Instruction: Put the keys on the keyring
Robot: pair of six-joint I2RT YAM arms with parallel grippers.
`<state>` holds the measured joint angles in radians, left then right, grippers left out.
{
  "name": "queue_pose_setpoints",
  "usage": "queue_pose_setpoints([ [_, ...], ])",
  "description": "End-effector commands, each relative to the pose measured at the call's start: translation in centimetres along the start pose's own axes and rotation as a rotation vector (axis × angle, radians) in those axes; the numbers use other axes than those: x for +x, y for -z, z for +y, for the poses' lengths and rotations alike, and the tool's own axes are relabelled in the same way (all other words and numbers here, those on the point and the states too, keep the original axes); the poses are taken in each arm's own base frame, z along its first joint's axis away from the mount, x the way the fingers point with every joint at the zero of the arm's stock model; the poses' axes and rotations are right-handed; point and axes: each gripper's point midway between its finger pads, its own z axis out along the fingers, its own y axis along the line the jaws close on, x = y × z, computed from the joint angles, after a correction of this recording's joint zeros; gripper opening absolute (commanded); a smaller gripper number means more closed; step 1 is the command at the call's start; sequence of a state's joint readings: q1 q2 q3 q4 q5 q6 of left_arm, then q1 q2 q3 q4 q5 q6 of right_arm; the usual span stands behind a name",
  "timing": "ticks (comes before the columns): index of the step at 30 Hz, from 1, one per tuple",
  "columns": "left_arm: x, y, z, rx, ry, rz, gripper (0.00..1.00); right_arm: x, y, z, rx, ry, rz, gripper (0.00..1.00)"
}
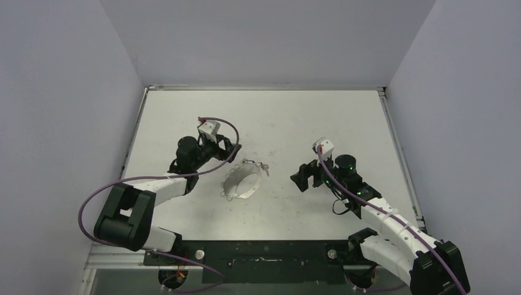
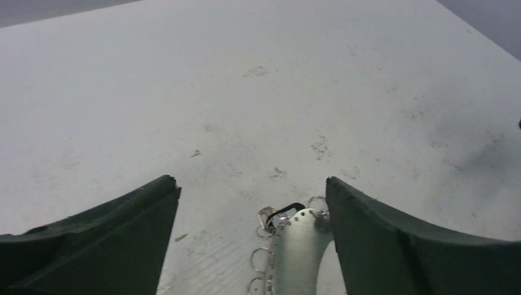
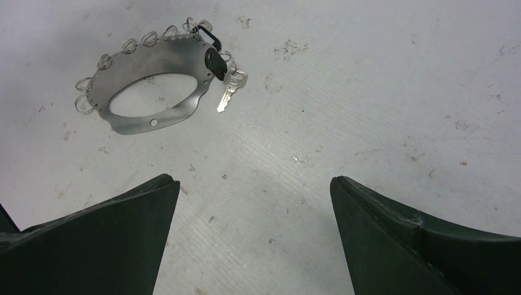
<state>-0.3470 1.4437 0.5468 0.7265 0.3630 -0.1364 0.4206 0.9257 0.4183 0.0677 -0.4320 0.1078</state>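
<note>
The keyring (image 1: 231, 185) is a flat silvery oval plate with a hole, edged with several tiny rings, lying on the table between the arms. The keys (image 3: 226, 88), a small silver key on a black oblong loop (image 2: 289, 209), hang at its far end. My left gripper (image 2: 252, 184) is open high above the table. The keyring (image 2: 298, 252) lies well below its fingers. My right gripper (image 3: 255, 181) is open and empty over bare table, short of the keyring (image 3: 178, 55). From above, the left gripper (image 1: 235, 150) and right gripper (image 1: 298, 177) flank the keys (image 1: 263, 167).
The white table (image 1: 319, 117) has grey walls on three sides and a raised rim. A black rail (image 1: 264, 252) with the arm bases runs along the near edge. Purple cables loop from both arms.
</note>
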Motion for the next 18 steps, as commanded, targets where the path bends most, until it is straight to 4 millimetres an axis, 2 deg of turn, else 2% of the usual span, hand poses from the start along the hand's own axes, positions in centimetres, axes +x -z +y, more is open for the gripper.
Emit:
queue_pose_setpoints([
  [1,-4.8,2.7,2.8,-0.139,0.065,-0.189,0.96,-2.7,0.0,-1.2,0.060,-0.008,-0.085,1.00],
  [6,-5.2,7.3,6.0,-0.366,0.111,-0.255,0.97,-3.9,0.6,-2.1,0.116,-0.016,-0.129,1.00],
  [13,-2.8,12.9,7.4,-0.576,0.119,-0.203,0.97,-4.9,1.9,-3.0,0.184,-0.011,-0.173,1.00],
  [18,-0.8,16.4,8.9,-0.736,0.094,-0.145,0.97,-5.2,3.4,-5.2,0.323,0.006,-0.191,1.00],
])
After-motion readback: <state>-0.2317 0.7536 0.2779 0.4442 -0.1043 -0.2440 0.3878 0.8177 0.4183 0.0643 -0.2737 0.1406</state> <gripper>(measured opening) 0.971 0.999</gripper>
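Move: Both hands are empty. The keyring lies with its middle about 9 cm back and 4 cm right of the left hand, some 13 cm below it; its far tagged key sits about 3 cm back and 4 cm right of that hand, the other tagged key 5 cm back and 10 cm right. From the right hand, the keyring's middle is roughly 20 cm left and 3 cm ahead, 12 cm below. Carry the left gripper off to the left, away from the keyring, about 14 cm, lifting as it swings and drawing back some 5 cm; turn it about 35 degrees counter-clockwise and finish spreading its already parted fingers wide. Meanwhile ease the open right gripper a few centimetres away too, to the right, up and slightly forward, turning a little clockwise. ##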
